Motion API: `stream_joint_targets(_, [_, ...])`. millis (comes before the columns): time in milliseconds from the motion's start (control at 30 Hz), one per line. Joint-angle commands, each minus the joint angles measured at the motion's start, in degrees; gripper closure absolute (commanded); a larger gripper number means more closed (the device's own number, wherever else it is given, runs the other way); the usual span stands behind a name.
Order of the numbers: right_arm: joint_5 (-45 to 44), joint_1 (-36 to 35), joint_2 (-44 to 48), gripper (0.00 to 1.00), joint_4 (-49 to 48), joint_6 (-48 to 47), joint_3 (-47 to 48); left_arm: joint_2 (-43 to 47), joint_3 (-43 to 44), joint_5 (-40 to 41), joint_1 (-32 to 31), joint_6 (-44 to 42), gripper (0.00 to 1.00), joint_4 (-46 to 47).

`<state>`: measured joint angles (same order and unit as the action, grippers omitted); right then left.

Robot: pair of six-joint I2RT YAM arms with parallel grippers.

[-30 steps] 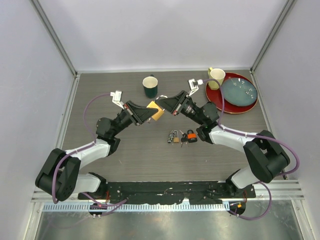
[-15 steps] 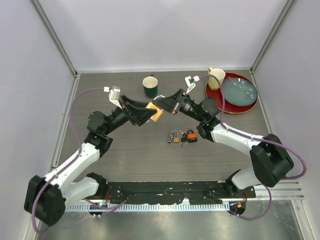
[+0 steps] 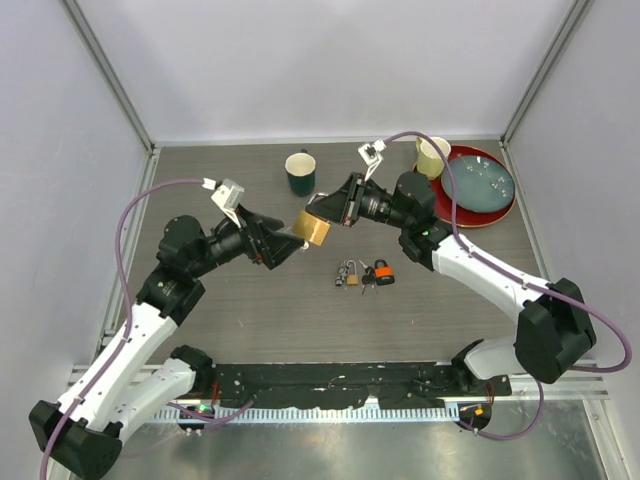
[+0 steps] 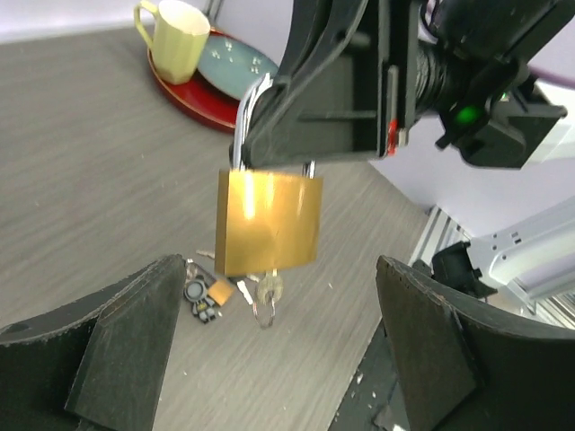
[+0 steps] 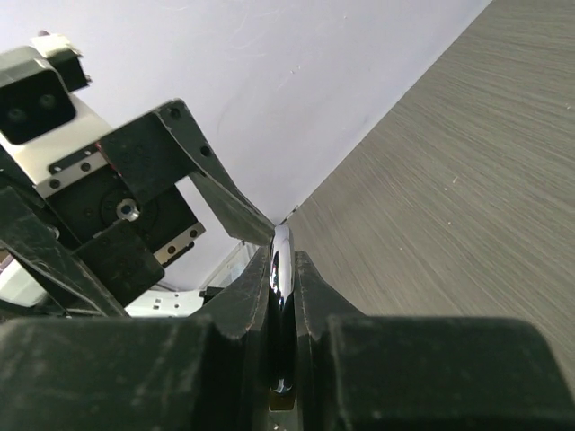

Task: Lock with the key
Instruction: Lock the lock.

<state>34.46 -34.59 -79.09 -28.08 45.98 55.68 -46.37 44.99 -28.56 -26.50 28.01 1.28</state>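
Observation:
A brass padlock [image 3: 313, 230] hangs in the air by its steel shackle [image 5: 281, 259], which my right gripper [image 3: 322, 212] is shut on. In the left wrist view the padlock body [image 4: 269, 223] hangs below the right gripper [image 4: 301, 135], with a key [image 4: 268, 289] and its ring in the bottom of the body. My left gripper [image 3: 292, 243] is open wide and empty. Its fingers [image 4: 126, 341] stand to either side of the padlock and a little below it, without touching it.
Two small padlocks with keys [image 3: 347, 273] and an orange one [image 3: 381, 272] lie on the table below; they also show in the left wrist view [image 4: 207, 294]. A dark green cup [image 3: 300, 172], a yellow mug [image 3: 434, 155] and a red plate [image 3: 500, 215] stand at the back.
My left arm has drawn back to the left, and its gripper now stands open, apart from the padlock. My right gripper still holds the shackle, and the padlock now hangs free.

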Motion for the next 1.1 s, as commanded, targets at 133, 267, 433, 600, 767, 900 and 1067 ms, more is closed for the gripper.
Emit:
stream_joint_targets(133, [3.1, 3.1, 5.1, 0.99, -2.0, -0.2, 5.1, 0.9, -6.6, -7.3, 0.0, 8.0, 0.09, 8.5])
stream_joint_targets(267, [3.0, 3.5, 5.8, 0.99, -3.0, 1.7, 4.5, -0.6, -11.6, -8.5, 0.0, 14.2, 0.09, 19.0])
stream_joint_targets(433, [2.6, 3.5, 6.2, 0.99, -3.0, 3.0, 4.4, -4.5, -13.3, -10.5, 0.0, 20.1, 0.16, 31.3])
stream_joint_targets(600, [1.8, 3.5, 7.1, 0.99, -3.0, 3.4, 3.6, -8.2, -13.1, -11.0, 0.0, 22.3, 0.26, 36.8])
stream_joint_targets(767, [1.7, 3.5, 7.4, 0.99, -3.0, 3.9, 3.5, -10.1, -13.0, -11.8, 0.0, 23.6, 0.39, 39.8])
stream_joint_targets(900, [1.1, 3.6, 7.6, 0.99, -3.6, 4.3, 2.9, -10.7, -13.2, -12.1, 0.0, 24.4, 0.46, 41.0])
stream_joint_targets(1067, [1.1, 3.6, 7.5, 0.99, -4.3, 4.6, 2.7, -11.9, -14.1, -12.1, -0.1, 26.4, 0.53, 44.4])
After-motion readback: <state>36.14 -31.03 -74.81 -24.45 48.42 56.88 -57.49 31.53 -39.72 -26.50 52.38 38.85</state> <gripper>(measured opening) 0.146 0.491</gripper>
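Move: The key sticking out of the bottom of the gold padlock lies about 4 cm to the right of the open left hand, 1 cm ahead and 5 cm below. The padlock's body is just above the key, and the small padlock lies on the table some 13 cm to the left hand's right, 3 cm ahead and 25 cm below. From the right hand, which already grips the shackle, the key hangs about 6 cm below, 3 cm back and 2 cm left. Nothing is plainly touched anew: the left hand goes for the key, first dipping some 5 cm and slightly back, then rising about 3 cm while sliding right. It turns clockwise and rolls, roughly 15 degrees each, as its fingers narrow to about half open. The right hand keeps its pinch on the shackle, shifting about 2 cm right, then rising nearly 3 cm. ##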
